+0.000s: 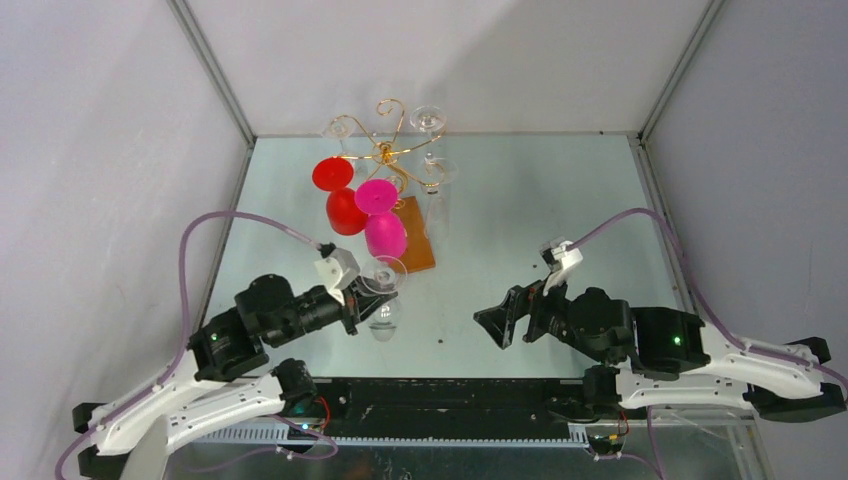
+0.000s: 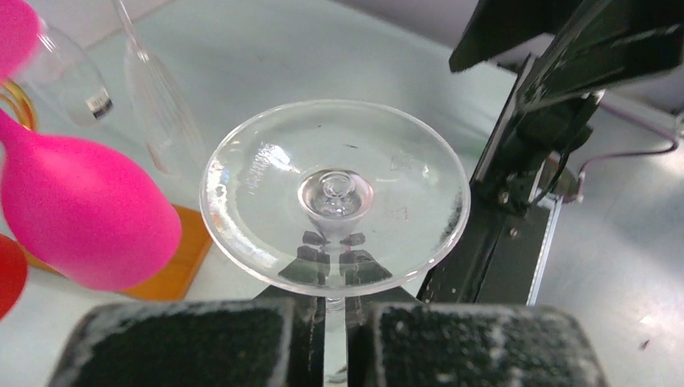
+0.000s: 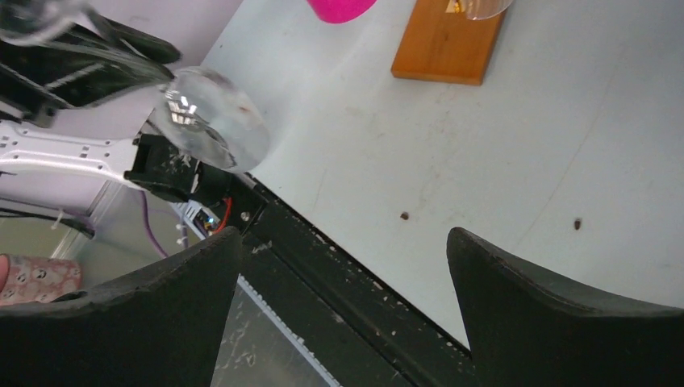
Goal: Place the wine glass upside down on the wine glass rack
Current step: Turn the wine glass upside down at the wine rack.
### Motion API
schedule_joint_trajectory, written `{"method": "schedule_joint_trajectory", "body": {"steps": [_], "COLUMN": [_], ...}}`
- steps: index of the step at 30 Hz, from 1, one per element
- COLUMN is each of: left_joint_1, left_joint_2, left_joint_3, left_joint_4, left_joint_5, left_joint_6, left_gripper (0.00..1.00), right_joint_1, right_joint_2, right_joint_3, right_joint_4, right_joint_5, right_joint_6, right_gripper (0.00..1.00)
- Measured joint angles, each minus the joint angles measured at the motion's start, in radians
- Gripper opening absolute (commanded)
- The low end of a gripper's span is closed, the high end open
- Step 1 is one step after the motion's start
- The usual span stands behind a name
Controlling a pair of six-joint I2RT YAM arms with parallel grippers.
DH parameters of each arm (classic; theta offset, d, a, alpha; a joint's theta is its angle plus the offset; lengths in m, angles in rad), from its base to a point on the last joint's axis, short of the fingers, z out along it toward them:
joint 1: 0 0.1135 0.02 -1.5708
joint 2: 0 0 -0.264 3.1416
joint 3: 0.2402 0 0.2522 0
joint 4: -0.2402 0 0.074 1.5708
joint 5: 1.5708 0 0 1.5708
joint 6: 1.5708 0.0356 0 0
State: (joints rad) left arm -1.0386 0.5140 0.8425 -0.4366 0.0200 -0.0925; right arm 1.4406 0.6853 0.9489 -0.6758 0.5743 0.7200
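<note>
My left gripper (image 1: 362, 303) is shut on the thin stem of a clear wine glass (image 1: 384, 292). In the left wrist view the stem runs between the pads (image 2: 242, 343) and the glass's round foot (image 2: 335, 197) faces the camera. The bowl (image 3: 214, 117) shows in the right wrist view. The wine glass rack (image 1: 390, 150), gold wire on a brown wooden base (image 1: 415, 240), stands at the back centre, a short way beyond the held glass. My right gripper (image 1: 495, 325) is open and empty (image 3: 347, 266) over the table's near edge.
A red glass (image 1: 340, 195) and a pink glass (image 1: 382, 220) hang upside down on the rack's near side, the pink one (image 2: 81, 210) close to the held foot. Clear glasses (image 1: 430, 120) hang on the far arms. The right arm (image 2: 556, 97) is on the right.
</note>
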Motion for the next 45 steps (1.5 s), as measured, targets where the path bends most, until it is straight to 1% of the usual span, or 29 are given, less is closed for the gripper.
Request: {"method": "schedule_joint_trajectory", "body": {"steps": [5,10,16,21,26,32,34,36,38,39,41,45], "left_joint_1": [0.000,0.000,0.000,0.000,-0.002,-0.002,-0.002,-0.002,-0.002,-0.002,-0.003,-0.003], "left_joint_2": [-0.012,-0.047,-0.076,-0.102,-0.111,-0.118,-0.118,-0.122,-0.130,-0.136,-0.143,-0.152], "left_joint_3": [-0.073,-0.135,-0.199,-0.227,-0.228,-0.228,-0.228,-0.228,-0.228,-0.228,-0.228,-0.228], "left_joint_4": [-0.017,0.016,0.064,0.105,0.133,0.144,0.144,0.143,0.143,0.143,0.143,0.145], "left_joint_5": [0.020,0.064,0.126,0.194,0.248,0.283,0.288,0.296,0.300,0.302,0.306,0.311], "left_joint_6": [0.026,0.064,0.129,0.199,0.256,0.286,0.286,0.286,0.287,0.288,0.288,0.287], "left_gripper": [0.00,0.00,0.00,0.00,0.00,0.00,0.00,0.00,0.00,0.00,0.00,0.00], "right_joint_1": [-0.058,-0.121,-0.151,-0.154,-0.158,-0.161,-0.161,-0.162,-0.163,-0.165,-0.171,-0.190], "right_joint_2": [0.020,0.034,0.060,0.117,0.213,0.288,0.297,0.301,0.307,0.310,0.317,0.330], "right_joint_3": [-0.013,-0.015,-0.015,-0.016,-0.016,-0.018,-0.018,-0.018,-0.018,-0.018,-0.018,-0.018], "right_joint_4": [0.056,0.134,0.254,0.361,0.478,0.587,0.618,0.640,0.658,0.660,0.661,0.658], "right_joint_5": [-0.131,-0.278,-0.425,-0.500,-0.578,-0.630,-0.639,-0.645,-0.650,-0.651,-0.657,-0.668], "right_joint_6": [0.013,0.045,0.138,0.210,0.274,0.322,0.332,0.341,0.348,0.351,0.360,0.377], "right_gripper": [1.00,0.99,0.94,0.90,0.88,0.85,0.81,0.74,0.64,0.57,0.52,0.49]}}
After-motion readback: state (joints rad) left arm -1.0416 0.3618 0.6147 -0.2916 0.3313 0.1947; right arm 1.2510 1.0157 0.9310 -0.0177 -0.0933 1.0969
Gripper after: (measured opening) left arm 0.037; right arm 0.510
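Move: The left hand still holds the clear wine glass by the stem, upside down. Its foot is about 6 cm above that hand and 2 cm ahead, level sideways. The pink glass on the rack hangs about 12 cm ahead, straight ahead, some 3 cm lower; the red one is about 15 cm ahead, 6 cm left and 4 cm lower. From the empty right hand, the clear glass's foot is about 17 cm left, 3 cm ahead and 9 cm up. Leftward about 14 cm, rising 5 cm and drawing back a little, the right hand swings to the upturned foot, rolling its left side up and tipping down, its open fingers closing to about half, one above the foot and one beneath. The left hand keeps the stem, sinks about 6 cm then rises slightly while drawing back 4 cm, turning clockwise and tilting its fingers up. ##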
